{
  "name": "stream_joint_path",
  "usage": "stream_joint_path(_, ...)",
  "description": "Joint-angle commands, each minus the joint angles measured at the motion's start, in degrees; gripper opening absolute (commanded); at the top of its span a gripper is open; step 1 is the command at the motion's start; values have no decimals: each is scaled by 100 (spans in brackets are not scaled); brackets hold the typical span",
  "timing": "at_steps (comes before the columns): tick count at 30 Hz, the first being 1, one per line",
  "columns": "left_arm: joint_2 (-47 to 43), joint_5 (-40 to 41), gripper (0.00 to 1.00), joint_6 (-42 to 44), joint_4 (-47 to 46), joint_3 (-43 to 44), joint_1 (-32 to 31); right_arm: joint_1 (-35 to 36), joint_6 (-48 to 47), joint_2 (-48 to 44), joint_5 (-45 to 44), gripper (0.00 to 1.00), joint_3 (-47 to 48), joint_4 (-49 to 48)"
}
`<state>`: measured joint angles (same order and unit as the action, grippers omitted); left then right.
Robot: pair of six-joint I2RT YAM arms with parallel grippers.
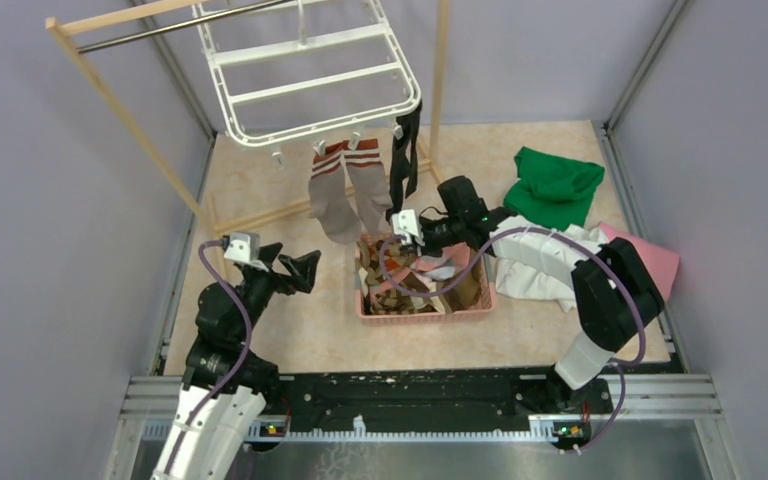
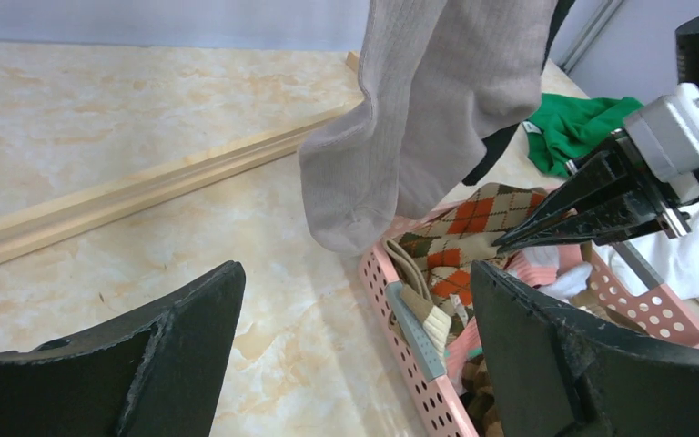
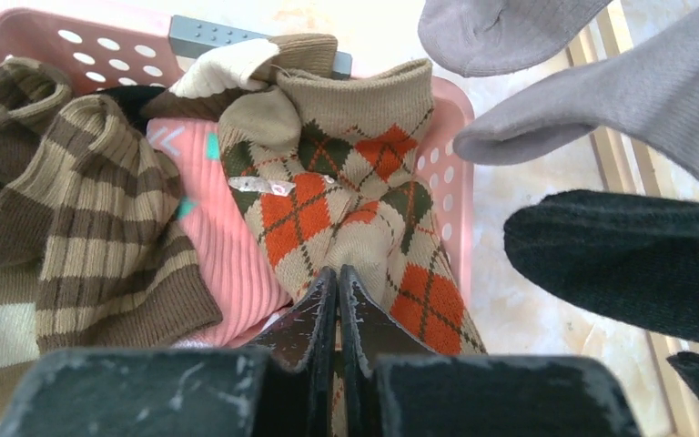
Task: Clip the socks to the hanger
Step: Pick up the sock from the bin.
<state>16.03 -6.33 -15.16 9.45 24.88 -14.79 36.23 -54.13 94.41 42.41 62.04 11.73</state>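
The white hanger (image 1: 305, 42) hangs from the rack at the back. Two grey-brown socks with striped cuffs (image 1: 338, 195) and two black socks (image 1: 403, 150) are clipped to its near edge. More socks fill the pink basket (image 1: 425, 315). Among them is a brown argyle sock (image 3: 328, 196) with orange diamonds. My right gripper (image 3: 338, 270) reaches into the basket and is shut on that argyle sock (image 2: 473, 214). My left gripper (image 2: 355, 282) is open and holds nothing. It hovers well above the table just left of the basket wall (image 2: 410, 364), below the hanging grey socks (image 2: 419, 109).
The wooden rack (image 1: 125, 110) has a base rail (image 2: 146, 187) lying across the table behind the basket. A green cloth (image 1: 555, 185), a white cloth (image 1: 535, 260) and a pink cloth (image 1: 660, 260) lie at the right. Striped brown socks (image 3: 100, 200) and a pink sock (image 3: 223, 228) share the basket.
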Motion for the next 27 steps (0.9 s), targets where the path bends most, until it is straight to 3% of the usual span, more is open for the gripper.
stream_joint_path(1,-237,-212,99,-186,-8,246,-24,42,634,-382,-127,0,218,-389)
stream_joint_path(10,-561,-2037,99,-252,-537,167,-23,-298,1992,-1773,285,0,434,331)
stream_joint_path(18,-221,-3219,99,-765,-2220,-211,-24,-697,3119,-3021,609,0,-324,-573)
stream_joint_path(27,156,-3638,97,-847,-2714,-383,-24,-844,3762,-3626,1057,0,-508,-1265)
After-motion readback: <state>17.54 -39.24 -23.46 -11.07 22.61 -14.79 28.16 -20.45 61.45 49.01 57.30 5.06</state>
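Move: The argyle sock is already nipped in the right fingertips in the pink bin, its middle some 3 cm ahead and 3 cm below. A second argyle sock lies about 6 cm left and 3 cm below; a striped brown sock lies 12 cm back and 3 cm left. Two hung grey socks are about 7 cm ahead, 12 cm left and 20 cm above. From the left hand, the argyle sock is about 9 cm ahead, 23 cm right and 14 cm below. The argyle sock is drawn up out of the bin in the right hand's shut fingers, about 20 cm, with a slant to the right and back, while those fingers tilt up some 25 degrees towards level. The left hand, still wide open, shifts right, back and up and turns clockwise some 35 degrees to face the lifted sock. ##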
